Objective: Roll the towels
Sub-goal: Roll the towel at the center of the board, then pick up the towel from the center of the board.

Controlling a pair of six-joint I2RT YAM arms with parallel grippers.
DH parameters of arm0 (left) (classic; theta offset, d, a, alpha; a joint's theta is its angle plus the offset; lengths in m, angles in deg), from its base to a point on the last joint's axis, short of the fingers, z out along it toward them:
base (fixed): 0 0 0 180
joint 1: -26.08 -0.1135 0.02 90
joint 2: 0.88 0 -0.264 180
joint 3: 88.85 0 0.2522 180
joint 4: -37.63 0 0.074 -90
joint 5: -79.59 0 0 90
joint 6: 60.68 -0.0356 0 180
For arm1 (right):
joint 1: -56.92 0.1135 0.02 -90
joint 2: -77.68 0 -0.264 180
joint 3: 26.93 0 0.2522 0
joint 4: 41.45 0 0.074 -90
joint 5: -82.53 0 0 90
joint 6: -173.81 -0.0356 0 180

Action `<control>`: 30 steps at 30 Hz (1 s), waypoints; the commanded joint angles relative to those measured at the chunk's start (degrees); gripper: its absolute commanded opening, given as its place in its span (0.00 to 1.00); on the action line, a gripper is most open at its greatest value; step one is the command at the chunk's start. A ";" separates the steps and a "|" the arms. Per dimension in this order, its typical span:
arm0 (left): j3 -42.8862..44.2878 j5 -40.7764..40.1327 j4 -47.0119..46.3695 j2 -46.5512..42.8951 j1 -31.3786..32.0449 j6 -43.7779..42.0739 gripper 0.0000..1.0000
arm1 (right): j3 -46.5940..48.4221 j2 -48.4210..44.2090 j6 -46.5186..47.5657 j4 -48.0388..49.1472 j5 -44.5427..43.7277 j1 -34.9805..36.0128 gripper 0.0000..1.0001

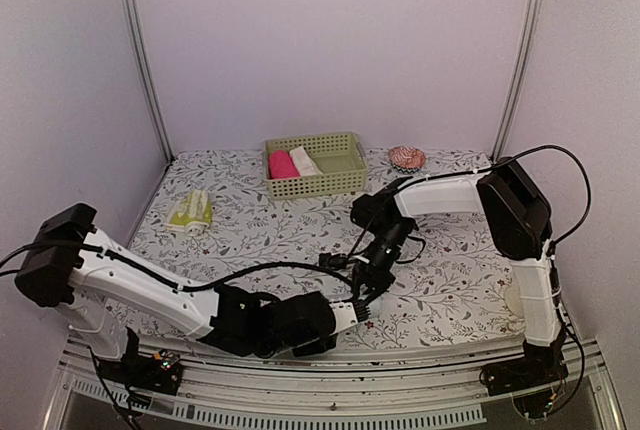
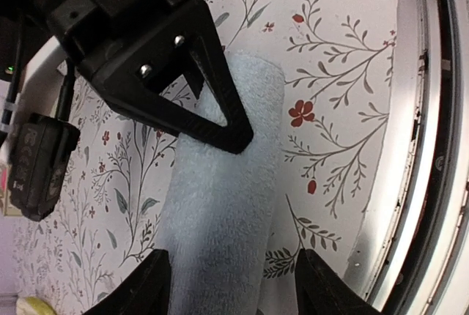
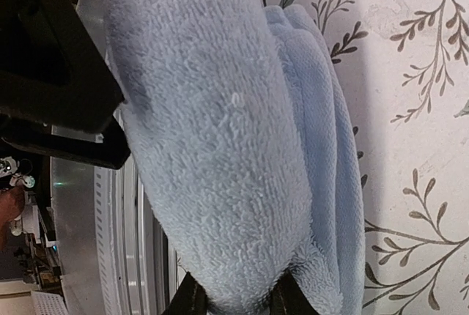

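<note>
The light blue towel lies rolled into a tube on the flowered table near the front edge. My left gripper is open and straddles one end of the roll, its fingers on either side. My right gripper is shut on the other end of the blue towel, its fingers pinching the roll's outer layers. In the top view both grippers, left and right, meet at the front centre and hide the roll. The yellow-green towel lies at the left.
A green basket at the back centre holds a pink roll and a cream-white roll. A small round red-and-white object sits at the back right. The table's metal front rail runs close beside the roll.
</note>
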 commanded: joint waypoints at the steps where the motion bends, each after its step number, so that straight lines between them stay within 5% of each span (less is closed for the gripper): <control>1: 3.78 -7.03 1.91 5.01 1.75 -8.36 0.60 | 1.18 6.37 1.00 -8.19 -1.60 -0.49 0.12; 30: 7.53 -14.74 -8.86 23.10 0.51 -26.88 0.60 | 6.04 14.78 -1.11 -15.30 16.31 -3.74 0.17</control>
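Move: The rolled towel's middle lies about 4 cm ahead of the open left gripper, 1 cm to its right and 5 cm below. From the right gripper, still pinching the roll near its right end, that middle is some 5 cm to the left, level fore and aft and in height. The metal rail at the table's near edge is roughly 7 cm behind the left gripper and 6 cm below, straight back; the basket stands about 43 cm ahead and 5 cm left. Bring the left gripper down about 5 cm, with some 3 cm forward and 2 cm right, onto the towel roll, fingers kept open, rolling the wrist so its left side rises and its fingers point more forward, until they straddle the roll. Keep the right pinch nearly in place and tip that hand about 30 degrees, fingers swinging back and up, to turn the roll forward. ##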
